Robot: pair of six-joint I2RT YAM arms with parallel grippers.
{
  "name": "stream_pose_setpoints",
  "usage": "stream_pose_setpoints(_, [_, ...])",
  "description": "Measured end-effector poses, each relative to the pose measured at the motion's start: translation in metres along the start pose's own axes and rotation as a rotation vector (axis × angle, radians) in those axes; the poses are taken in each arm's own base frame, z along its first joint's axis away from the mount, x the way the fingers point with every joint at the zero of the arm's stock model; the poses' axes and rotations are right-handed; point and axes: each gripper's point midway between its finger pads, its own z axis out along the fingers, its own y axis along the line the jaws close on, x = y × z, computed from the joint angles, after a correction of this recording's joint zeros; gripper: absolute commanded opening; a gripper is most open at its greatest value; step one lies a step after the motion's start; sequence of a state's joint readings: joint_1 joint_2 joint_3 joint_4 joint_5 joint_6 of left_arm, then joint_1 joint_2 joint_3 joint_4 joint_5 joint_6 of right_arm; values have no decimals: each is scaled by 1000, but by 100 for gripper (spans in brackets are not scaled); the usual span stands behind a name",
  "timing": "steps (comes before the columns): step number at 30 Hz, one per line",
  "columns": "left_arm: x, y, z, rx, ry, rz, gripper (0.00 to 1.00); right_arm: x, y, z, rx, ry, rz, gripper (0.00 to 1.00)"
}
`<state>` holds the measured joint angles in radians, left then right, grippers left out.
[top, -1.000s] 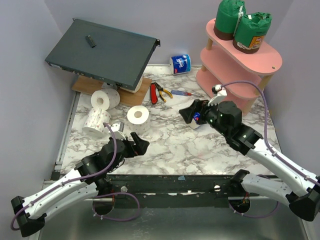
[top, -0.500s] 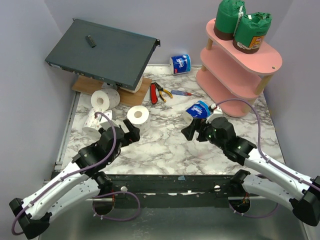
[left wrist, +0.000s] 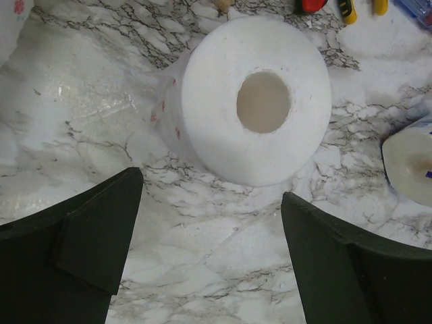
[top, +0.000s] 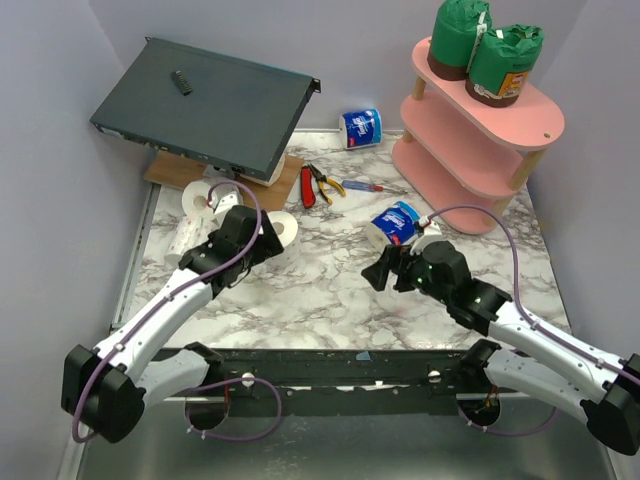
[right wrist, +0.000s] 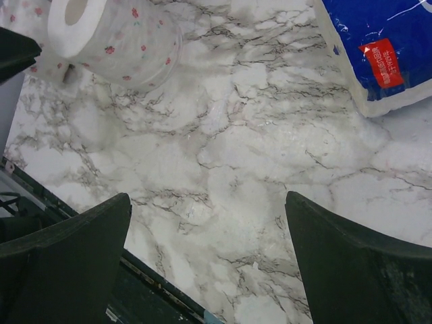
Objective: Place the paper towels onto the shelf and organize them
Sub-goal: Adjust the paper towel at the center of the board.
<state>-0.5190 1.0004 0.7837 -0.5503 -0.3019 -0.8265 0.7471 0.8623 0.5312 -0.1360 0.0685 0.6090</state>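
My left gripper (top: 262,240) (left wrist: 209,226) is open, just short of a bare white paper towel roll (top: 280,230) (left wrist: 253,101) standing on end, with nothing between the jaws. Close by on the left are two more white rolls (top: 203,197), partly behind the arm. My right gripper (top: 382,270) (right wrist: 206,243) is open and empty over bare marble. A blue-and-white roll (top: 393,224) (right wrist: 378,47) lies just beyond it. Another blue roll (top: 361,127) lies by the back wall. Two green bags (top: 459,38) stand on top of the pink shelf (top: 455,115).
A dark grey metal box (top: 200,105) leans over a wooden board (top: 282,190) at the back left. Yellow-handled pliers (top: 312,185) and a blue-handled tool (top: 360,186) lie mid-table. The dark front rail (top: 350,365) runs along the near edge.
The right gripper drew back toward the near edge. The left arm reached forward to the white roll.
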Motion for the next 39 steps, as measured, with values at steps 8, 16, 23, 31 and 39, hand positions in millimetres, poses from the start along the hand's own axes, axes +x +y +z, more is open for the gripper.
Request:
stream_pose_setpoints(8, [-18, -6, 24, -31, 7, -43, 84, 5, -3, -6, 2, 7, 14, 100])
stream_pose_setpoints(16, [-23, 0, 43, -83, 25, -60, 77, 14, -7, -14, -19, -2, 31, 100])
stream_pose_setpoints(23, [-23, 1, 55, -107, 39, -62, 73, 11, -5, -22, -44, -37, 34, 100])
stream_pose_setpoints(31, [-20, 1, 64, -114, 48, -59, 64, 10, -4, -24, -47, -41, 35, 100])
stream_pose_setpoints(39, [-21, -2, 66, -100, 41, -59, 50, 10, -5, -24, -46, -39, 45, 100])
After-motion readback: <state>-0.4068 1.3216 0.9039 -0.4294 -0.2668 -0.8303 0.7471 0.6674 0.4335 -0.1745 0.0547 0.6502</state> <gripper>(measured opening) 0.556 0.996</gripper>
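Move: From the left gripper, the standing paper towel roll has its middle about 7 cm ahead, 3 cm to the right and 8 cm below. Some 18 cm to the left of that roll and level with it stands the flowered roll. The red knife lies about 12 cm beyond the roll and 6 cm to its right. From the right gripper the same roll is roughly 12 cm ahead and 20 cm to the left, 8 cm below. Bring the left gripper forward about 6 cm to the standing paper towel roll, sinking 3 cm mostly in the second part, tipping the fingers slightly farther down. Narrow the fingers to a little over half open around the roll's left wall, one outside it and one at the core hole. Ease the open right gripper back some 2 cm and slightly right, then hold it there. ##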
